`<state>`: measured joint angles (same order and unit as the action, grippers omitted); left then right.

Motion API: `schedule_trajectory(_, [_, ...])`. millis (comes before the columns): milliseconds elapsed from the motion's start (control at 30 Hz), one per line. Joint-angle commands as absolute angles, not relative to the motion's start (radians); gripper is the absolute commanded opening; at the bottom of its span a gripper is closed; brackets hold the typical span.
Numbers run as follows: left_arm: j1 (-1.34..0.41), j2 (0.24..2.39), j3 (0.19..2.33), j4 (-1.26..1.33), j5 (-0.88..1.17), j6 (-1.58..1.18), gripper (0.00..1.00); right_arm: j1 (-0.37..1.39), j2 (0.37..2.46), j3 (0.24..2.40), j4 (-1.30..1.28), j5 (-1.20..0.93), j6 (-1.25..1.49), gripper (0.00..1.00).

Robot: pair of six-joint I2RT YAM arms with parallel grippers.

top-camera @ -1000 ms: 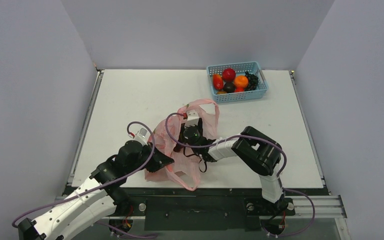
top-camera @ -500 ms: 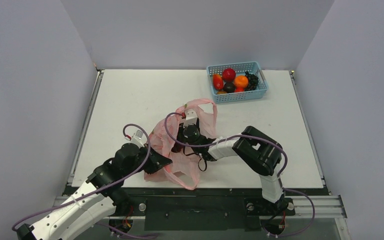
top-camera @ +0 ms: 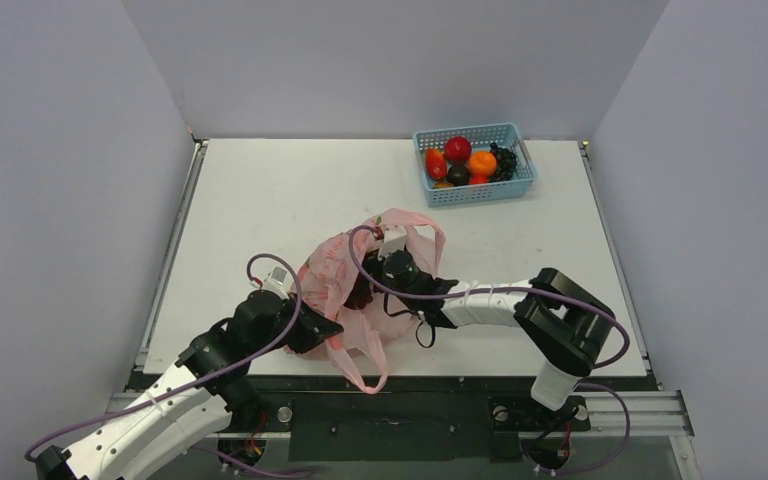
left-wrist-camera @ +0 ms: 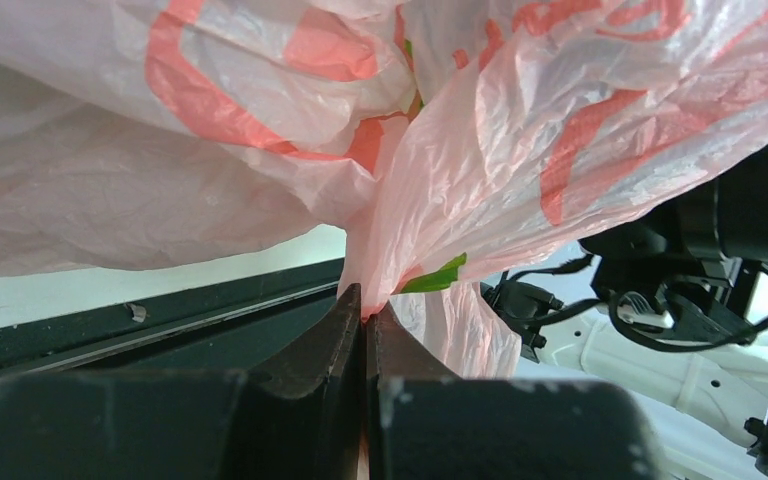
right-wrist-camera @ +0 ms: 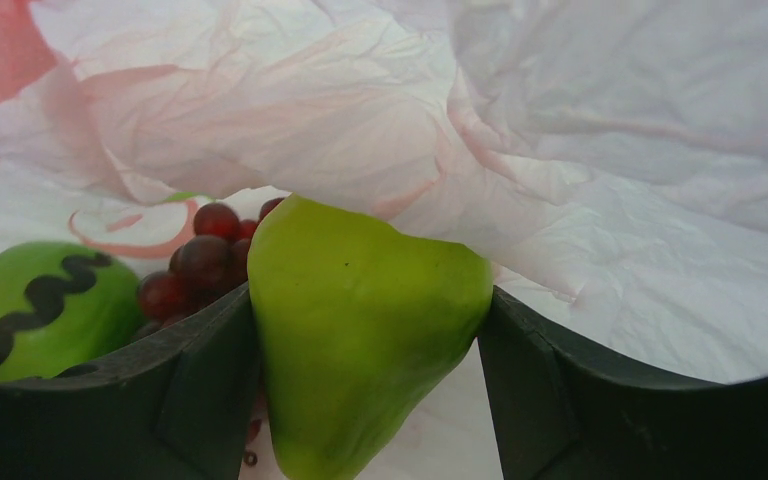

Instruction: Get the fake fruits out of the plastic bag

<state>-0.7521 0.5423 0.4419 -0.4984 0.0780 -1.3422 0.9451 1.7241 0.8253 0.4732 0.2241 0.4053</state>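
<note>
The pink plastic bag lies crumpled at the table's near middle. My left gripper is shut on a fold of the bag at its near edge, fingertips pressed together on the plastic. My right gripper is inside the bag's mouth. In the right wrist view its jaws are closed against both sides of a yellow-green pear. A round green watermelon and a dark red grape bunch lie just behind it to the left, inside the bag.
A light blue mesh basket stands at the far right with several fruits, among them a round red one and an orange one. The table's front edge and black rail run just below the left gripper.
My right gripper has risen a little, and its elbow has swung right. My left gripper has drawn its bag fold slightly nearer. The bag has bunched up around the right gripper.
</note>
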Motion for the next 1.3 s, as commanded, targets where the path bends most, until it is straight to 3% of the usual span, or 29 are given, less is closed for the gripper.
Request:
schedule_trajectory(0, [-0.757, 0.537, 0.44, -0.47, 0.06, -1.376, 0.0, 0.953, 1.635, 0.802, 0.424, 0.148, 0.42, 0.35])
schedule_trajectory(133, [-0.759, 0.537, 0.46, -0.483, 0.052, -1.37, 0.0, 0.943, 1.593, 0.795, 0.361, 0.007, 0.429, 0.36])
schedule_trajectory(300, [-0.759, 0.537, 0.454, -0.466, 0.051, -1.376, 0.0, 0.933, 1.553, 0.779, 0.318, -0.189, 0.466, 0.47])
schedule_trajectory(400, [-0.761, 0.538, 0.443, -0.434, 0.053, -1.38, 0.0, 0.925, 1.56, 0.779, 0.298, -0.243, 0.478, 0.47])
schedule_trajectory(633, [-0.761, 0.547, 0.445, -0.431, 0.067, -1.366, 0.0, 0.889, 1.591, 0.795, 0.304, -0.322, 0.547, 0.35])
schedule_trajectory(767, [-0.761, 0.544, 0.446, -0.43, 0.064, -1.363, 0.0, 0.892, 1.503, 0.817, 0.22, -0.308, 0.544, 0.33])
schedule_trajectory(900, [-0.761, 0.547, 0.438, -0.408, 0.067, -1.368, 0.0, 0.888, 1.384, 0.84, 0.053, -0.334, 0.552, 0.24])
schedule_trajectory(1033, [-0.762, 0.548, 0.437, -0.399, 0.068, -1.359, 0.0, 0.884, 1.288, 0.869, -0.126, -0.422, 0.558, 0.21])
schedule_trajectory(1267, [-0.764, 0.545, 0.413, -0.396, 0.07, -1.332, 0.0, 0.871, 1.137, 0.908, -0.196, -0.709, 0.667, 0.19])
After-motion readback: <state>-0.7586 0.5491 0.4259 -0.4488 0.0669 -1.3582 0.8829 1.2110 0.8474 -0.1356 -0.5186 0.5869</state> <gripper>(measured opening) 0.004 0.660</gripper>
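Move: The right hand, down inside the bag, already has the green pear between its fingers. The near rim of the bag's mouth, its way out, lies some 12 cm back and 3 cm to its right, at about its height. The red grapes lie about 3 cm to its left, 1 cm back and 4 cm below, and the fruit basket some 30 cm ahead and 27 cm right, slightly below. The pear is some 15 cm ahead of the left hand, 5 cm right and 6 cm lower. Keeping the pear pinched between both pads, the right hand draws it back nearly level by about 8 cm towards the bag's mouth, pauses, then lifts and pulls it farther back, rising some 11 cm and drifting slightly right. The wrist turns counter-clockwise and tips down, some 30 degrees each. The left hand stays put, still holding the bag's rim shut in its fingers. ##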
